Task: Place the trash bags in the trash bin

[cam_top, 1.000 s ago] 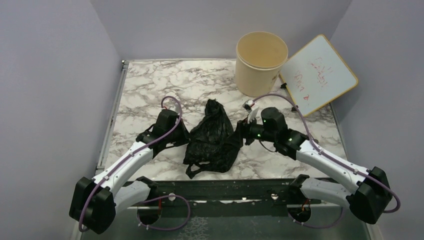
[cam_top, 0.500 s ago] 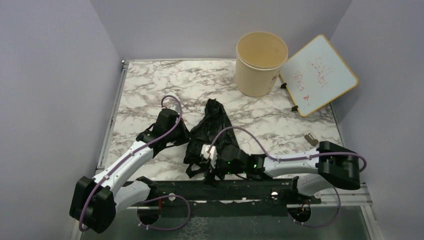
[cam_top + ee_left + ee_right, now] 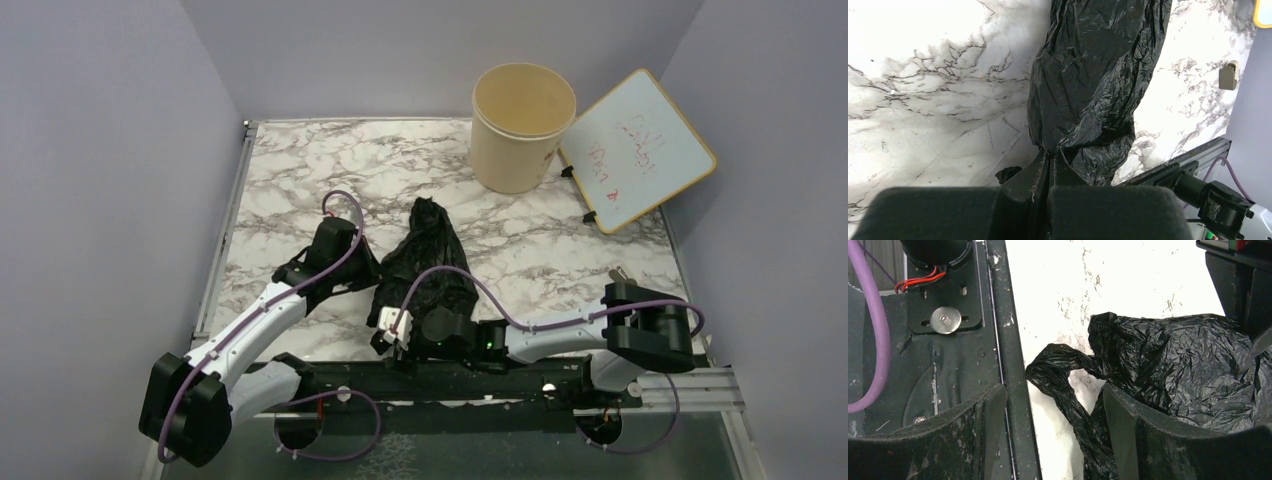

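Observation:
A crinkled black trash bag (image 3: 428,262) lies in a heap on the marble table, its loop handles toward the near edge. My left gripper (image 3: 366,282) is shut on the bag's left edge; in the left wrist view the gripper (image 3: 1050,156) pinches a fold and the bag (image 3: 1098,75) stretches away from it. My right gripper (image 3: 393,334) lies low at the bag's near end and is open. In the right wrist view the gripper (image 3: 1055,407) has a loop handle (image 3: 1063,385) between its fingers, ungripped. The beige trash bin (image 3: 523,125) stands upright and empty at the far right.
A white board with a yellow frame (image 3: 640,148) leans against the right wall beside the bin. A black metal rail (image 3: 500,372) runs along the table's near edge, right under my right gripper. A small grey clip (image 3: 620,275) lies near the right edge.
My right arm has swung from the bag's right side down to its near end by the rail, and its jaws have opened around a loop handle. The left arm has not moved.

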Available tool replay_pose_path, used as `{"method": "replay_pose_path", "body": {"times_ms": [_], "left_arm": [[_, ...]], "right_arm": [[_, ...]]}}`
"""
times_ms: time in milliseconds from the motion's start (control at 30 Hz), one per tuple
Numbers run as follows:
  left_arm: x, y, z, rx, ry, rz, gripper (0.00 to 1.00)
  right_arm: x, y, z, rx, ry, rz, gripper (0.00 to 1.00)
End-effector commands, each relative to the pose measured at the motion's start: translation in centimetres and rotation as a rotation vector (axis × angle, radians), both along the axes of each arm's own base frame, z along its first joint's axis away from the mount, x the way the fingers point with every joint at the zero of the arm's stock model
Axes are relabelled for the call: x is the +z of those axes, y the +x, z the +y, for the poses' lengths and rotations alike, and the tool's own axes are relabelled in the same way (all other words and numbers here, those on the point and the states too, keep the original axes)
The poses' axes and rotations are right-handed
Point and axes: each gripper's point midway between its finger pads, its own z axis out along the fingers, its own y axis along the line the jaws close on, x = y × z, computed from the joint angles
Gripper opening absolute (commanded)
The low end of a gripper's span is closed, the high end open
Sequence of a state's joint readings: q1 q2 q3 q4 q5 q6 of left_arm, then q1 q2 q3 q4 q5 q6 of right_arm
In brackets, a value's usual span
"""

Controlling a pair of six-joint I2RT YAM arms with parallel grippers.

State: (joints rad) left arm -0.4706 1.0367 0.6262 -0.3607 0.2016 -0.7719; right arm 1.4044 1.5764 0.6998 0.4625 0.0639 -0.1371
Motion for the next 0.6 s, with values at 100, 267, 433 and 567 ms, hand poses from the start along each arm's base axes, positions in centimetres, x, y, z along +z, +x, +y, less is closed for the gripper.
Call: {"method": "replay_pose_path", "body": {"times_ms": [100, 267, 433, 567], "left_arm": [[1.6, 0.3, -0.5, 0.000, -0.044, -0.043, 0.00], [1.5, 0.3, -0.4, 0.006, -0.046, -0.040, 0.00], [1.6, 0.0, -0.4, 0.001, -0.048, -0.040, 0.00], [1.8, 0.2, -0.2, 0.014, -0.049, -0.054, 0.00]], "right_arm": [[-0.7, -0.5, 0.2, 0.022, 0.000, -0.009, 0.76], [-2.2, -0.1, 1.0, -0.020, -0.021, 0.022, 0.73], [-1.5, 2.7, 0.6, -0.175, 0.018, -0.043, 0.56], [-3.7, 3.6, -0.2, -0.191, -0.127, -0.100, 0.42]]}}
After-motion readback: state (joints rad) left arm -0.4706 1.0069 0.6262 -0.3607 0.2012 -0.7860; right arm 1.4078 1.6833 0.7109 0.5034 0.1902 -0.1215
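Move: The bag's dark loose strap lies just under the right fingers, about 4 cm below the hand, 2 cm ahead and 1 cm to its left. The bag's main body spreads around 15 cm ahead and 8 cm right of that hand; the black table rail runs some 5 cm behind it and 7 cm lower. From the left hand, already shut on the bag's left edge, the strap is roughly 14 cm back, 2 cm right and 6 cm below. The right fingers come down astride the strap and begin to close around it, narrowing from wide open to about half. The hand first sinks about 3 cm, then slides 2 cm forward, away from the rail, turning slightly clockwise. The left hand keeps its pinch on the bag's edge and rises barely a centimetre. ##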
